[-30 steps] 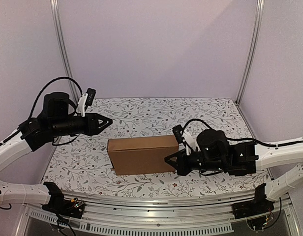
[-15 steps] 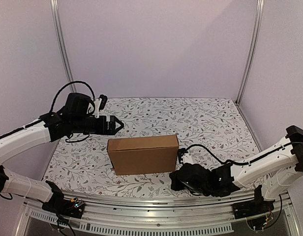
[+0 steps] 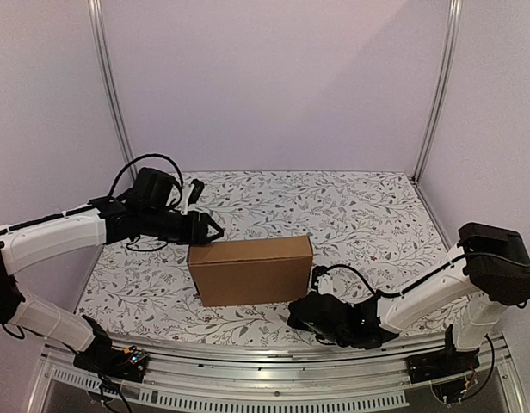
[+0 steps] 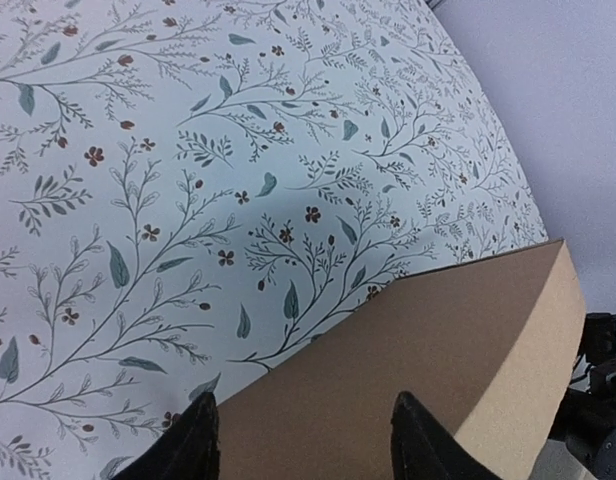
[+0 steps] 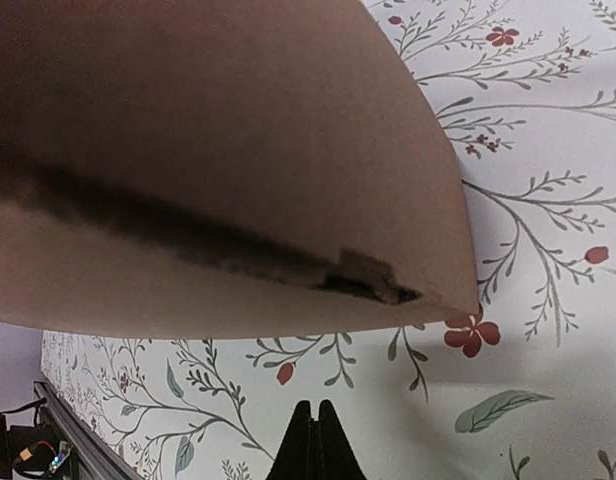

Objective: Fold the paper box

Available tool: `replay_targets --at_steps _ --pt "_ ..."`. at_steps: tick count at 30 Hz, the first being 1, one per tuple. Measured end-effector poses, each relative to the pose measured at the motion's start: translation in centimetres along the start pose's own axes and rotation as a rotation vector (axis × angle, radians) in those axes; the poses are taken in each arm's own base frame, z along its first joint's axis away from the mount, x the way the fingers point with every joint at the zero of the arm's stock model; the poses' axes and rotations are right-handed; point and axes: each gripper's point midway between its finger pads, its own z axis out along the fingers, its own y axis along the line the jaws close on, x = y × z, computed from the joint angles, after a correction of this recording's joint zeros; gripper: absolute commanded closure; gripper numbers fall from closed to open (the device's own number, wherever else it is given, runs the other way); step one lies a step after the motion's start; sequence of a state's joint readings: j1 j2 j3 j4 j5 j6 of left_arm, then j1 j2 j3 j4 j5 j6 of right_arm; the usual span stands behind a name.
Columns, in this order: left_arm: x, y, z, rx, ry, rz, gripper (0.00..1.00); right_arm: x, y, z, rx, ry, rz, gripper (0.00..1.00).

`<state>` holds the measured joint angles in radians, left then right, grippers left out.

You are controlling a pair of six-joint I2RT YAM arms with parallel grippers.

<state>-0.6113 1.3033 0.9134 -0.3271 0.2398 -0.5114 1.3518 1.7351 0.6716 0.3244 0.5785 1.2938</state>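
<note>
The paper box [image 3: 250,269] lies folded shut as a flat brown cardboard block mid-table. My left gripper [image 3: 215,232] hovers at its back left corner. In the left wrist view the left gripper [image 4: 308,445] is open, its black fingertips [image 4: 200,445] spread above the box top [image 4: 428,360] with nothing between them. My right gripper [image 3: 292,317] sits low on the table by the box's front right corner. Seen from the right wrist, the right gripper [image 5: 315,440] is shut and empty, a little short of the box [image 5: 218,150], whose front edge shows a dark slit [image 5: 368,282].
A floral tablecloth [image 3: 360,215] covers the table. Pale walls with metal posts [image 3: 433,95] close in the back and sides. A metal rail [image 3: 265,383] runs along the near edge. The right arm's cable [image 3: 355,268] loops beside the box.
The left arm has swung right and down to the box's back left corner, and its jaws have opened. The right arm has dropped from beside the box to the table in front of it.
</note>
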Motion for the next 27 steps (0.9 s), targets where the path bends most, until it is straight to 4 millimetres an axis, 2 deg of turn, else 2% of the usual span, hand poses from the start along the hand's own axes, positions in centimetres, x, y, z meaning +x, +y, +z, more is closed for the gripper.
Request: replay_targets --at_steps 2,6,16,21,27 --pt "0.3 -0.2 0.2 0.015 0.016 -0.006 0.52 0.0 0.0 1.1 -0.007 0.003 0.041 1.0" --pt "0.7 -1.0 0.3 0.051 0.037 -0.009 0.55 -0.6 0.0 3.0 -0.025 0.005 0.117 1.0" --pt "2.1 -4.4 0.4 0.138 0.083 0.035 0.67 -2.0 2.2 6.5 -0.084 0.008 0.224 1.0" --pt "2.9 -5.3 0.8 0.164 0.112 0.035 0.73 -3.4 3.0 8.4 -0.098 -0.005 0.259 1.0" --pt "3.0 -6.0 1.4 0.186 0.111 0.03 0.77 -4.9 3.7 10.7 -0.106 -0.015 0.28 1.0"
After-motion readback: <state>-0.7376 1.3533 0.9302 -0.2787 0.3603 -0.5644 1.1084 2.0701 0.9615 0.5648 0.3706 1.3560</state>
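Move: The paper box stands on edge. Its middle is about 9 cm to the left hand's right, 5 cm back and 7 cm lower; its left end is some 7 cm to that hand's left, 6 cm back, at the same lower height. From the right hand, low behind the box, the middle is about 7 cm ahead, 11 cm left and 6 cm higher; its right end lies roughly 8 cm ahead and 5 cm to the right, also 6 cm higher. The box's rear broad face is met near its right half by the right hand's shut fingers, which push forward and to the left about 12 cm after a small dip, the hand rolling some 15 degrees left side up. Meanwhile the left hand, just beyond the far face, goes right and back about 7 cm along and close against it, turning slightly clockwise while its fingers close partway without gripping the box. ##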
